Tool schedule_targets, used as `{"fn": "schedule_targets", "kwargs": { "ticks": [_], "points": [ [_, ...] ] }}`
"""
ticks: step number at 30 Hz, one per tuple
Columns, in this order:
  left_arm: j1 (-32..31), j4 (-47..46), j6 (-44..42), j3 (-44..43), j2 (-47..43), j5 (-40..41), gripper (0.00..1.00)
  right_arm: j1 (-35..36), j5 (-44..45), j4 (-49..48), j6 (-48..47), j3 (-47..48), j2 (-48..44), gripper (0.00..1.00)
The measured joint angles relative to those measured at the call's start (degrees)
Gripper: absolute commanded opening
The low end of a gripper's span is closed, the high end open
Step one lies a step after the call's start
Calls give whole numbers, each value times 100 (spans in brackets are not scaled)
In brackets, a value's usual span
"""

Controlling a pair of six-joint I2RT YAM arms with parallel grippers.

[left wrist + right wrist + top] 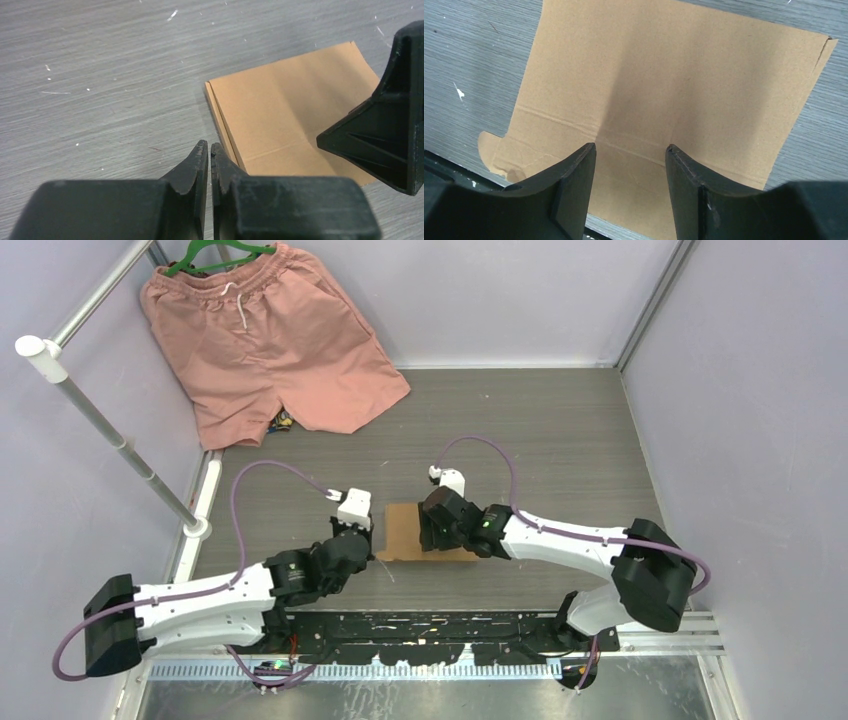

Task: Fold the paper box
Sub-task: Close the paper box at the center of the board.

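Note:
The paper box point(402, 530) is a brown cardboard piece folded flat on the grey table, between the two arms. In the left wrist view the box point(290, 120) shows a doubled edge on its left side. My left gripper point(209, 146) is shut with nothing in it, its tips just beside that edge, above the table. My right gripper point(630, 149) is open and hangs over the box point(664, 80), its fingers spread above a crease, nothing between them. A right finger point(385, 125) reaches into the left wrist view over the cardboard.
Salmon-pink shorts point(270, 335) on a green hanger lie at the back left. A white rail point(110, 430) runs along the left wall. Grey walls close in the table on three sides. The black base plate point(440, 635) sits along the near edge.

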State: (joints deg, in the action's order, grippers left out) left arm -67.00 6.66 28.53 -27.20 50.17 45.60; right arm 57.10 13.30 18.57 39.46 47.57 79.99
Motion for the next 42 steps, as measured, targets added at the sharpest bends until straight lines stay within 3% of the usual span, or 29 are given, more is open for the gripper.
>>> {"fn": "schedule_targets", "kwargs": {
  "ticks": [11,19,42],
  "points": [
    [-2,-892,262,66,1139,-697,8,94,98,-258,72,-164,173,59],
    [-2,-1379,442,160,1403,-975,8,96,98,-389,109,-166,328,59],
    [-2,-1714,909,332,2194,-1165,7,96,107,-212,118,-142,328,60]
  ]
}}
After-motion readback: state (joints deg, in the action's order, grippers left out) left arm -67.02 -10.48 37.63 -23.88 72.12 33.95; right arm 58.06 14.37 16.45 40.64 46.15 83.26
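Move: The left end of the box lid's front crease lies about 5 cm right of the left hand, roughly 1 cm back and 9 cm below it. The lid's middle is some 11 cm right, 2 cm farther out and 9 cm down. From the right hand, over the lid, that middle is about 2 cm ahead and 2 cm down, straight ahead; the crease's left end is some 7 cm left, level with the hand fore and aft, 2 cm down. Shut left fingers sink some 9 cm, going 6 right, to the lid's left front; right ones press down. ##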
